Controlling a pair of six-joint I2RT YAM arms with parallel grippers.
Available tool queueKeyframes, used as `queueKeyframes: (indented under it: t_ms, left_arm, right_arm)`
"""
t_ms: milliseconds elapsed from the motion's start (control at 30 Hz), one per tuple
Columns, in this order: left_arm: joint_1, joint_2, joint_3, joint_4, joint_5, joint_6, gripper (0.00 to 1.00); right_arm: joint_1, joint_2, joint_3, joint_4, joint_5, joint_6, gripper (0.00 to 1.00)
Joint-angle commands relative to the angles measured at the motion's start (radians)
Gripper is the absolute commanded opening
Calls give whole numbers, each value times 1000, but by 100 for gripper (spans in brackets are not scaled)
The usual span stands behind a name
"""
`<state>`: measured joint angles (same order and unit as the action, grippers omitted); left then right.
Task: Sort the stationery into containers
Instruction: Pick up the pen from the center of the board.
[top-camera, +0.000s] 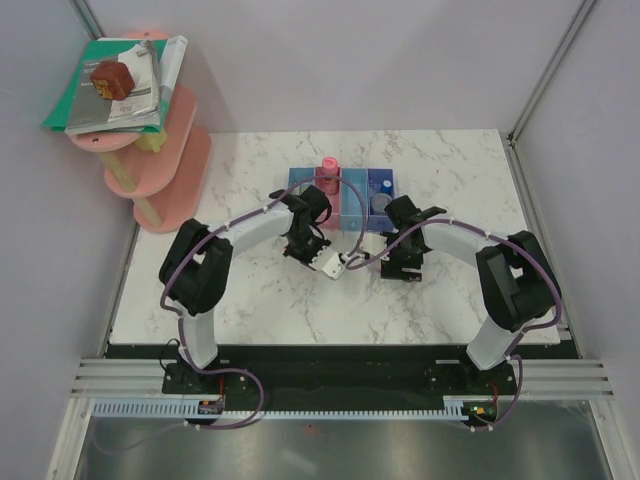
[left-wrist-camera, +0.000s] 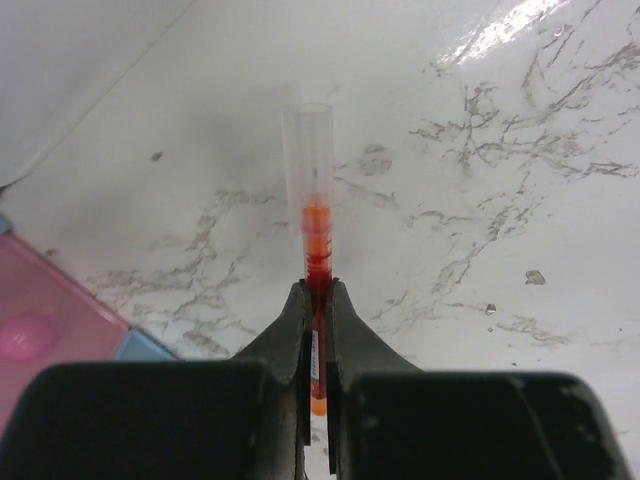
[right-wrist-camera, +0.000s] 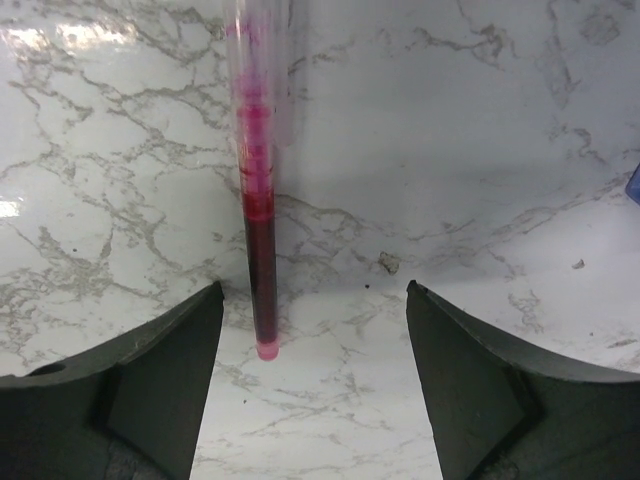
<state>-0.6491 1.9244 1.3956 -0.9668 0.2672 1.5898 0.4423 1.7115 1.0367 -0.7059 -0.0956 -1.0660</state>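
Observation:
My left gripper (left-wrist-camera: 318, 290) is shut on a thin red pen (left-wrist-camera: 314, 200) with a clear cap, which points away over the marble. It sits just in front of the row of trays (top-camera: 300, 180) in the top view (top-camera: 300, 248). My right gripper (right-wrist-camera: 315, 300) is open and low over the table (top-camera: 400, 268). A second dark red pen (right-wrist-camera: 258, 230) lies flat between its jaws, close to the left finger (right-wrist-camera: 150, 360). A pink-capped tube (top-camera: 329, 168) stands in the trays. A grey blue-capped cylinder (top-camera: 381, 200) lies in the darker blue tray.
A pink tiered shelf (top-camera: 170, 170) with stacked books and a brown block (top-camera: 112, 78) stands at the back left. The pink tray (left-wrist-camera: 40, 320) and a light blue tray corner (left-wrist-camera: 150, 345) show at the lower left of the left wrist view.

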Motion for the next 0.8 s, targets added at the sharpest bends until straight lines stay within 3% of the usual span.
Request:
queueKeyframes:
  t_ms: [0, 367, 767]
  left_arm:
    - [14, -134, 26, 2, 50, -145, 2]
    - [17, -289, 72, 10, 109, -278, 2]
    - [17, -346, 77, 25, 83, -281, 2]
  right_arm:
    - [9, 11, -44, 69, -29, 18, 82]
    - [10, 94, -72, 28, -58, -29, 80]
    - [12, 172, -7, -46, -75, -78, 78]
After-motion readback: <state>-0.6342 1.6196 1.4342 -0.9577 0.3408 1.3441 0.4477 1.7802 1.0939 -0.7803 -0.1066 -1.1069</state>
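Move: The left hand already pinches the orange pen just off the board. The four-part tray lies about 20 cm ahead of this hand and 9 cm to its right, roughly level; the pink pen lies 23 cm to its right and 1 cm back, 3 cm lower. From the open right hand, the pink pen's middle is some 5 cm left, 2 cm back and 1 cm below; the tray is about 19 cm ahead and 19 cm left. Straight up goes the left hand, about 12 cm, fast at first and easing off, keeping its pinch on the orange pen; meanwhile its fingertips tilt some 15 degrees to the right and it turns slightly counter-clockwise. The right hand sinks slowly, under 1 cm, over the pink pen's right end, its fingers still wide open either side of the pen. ##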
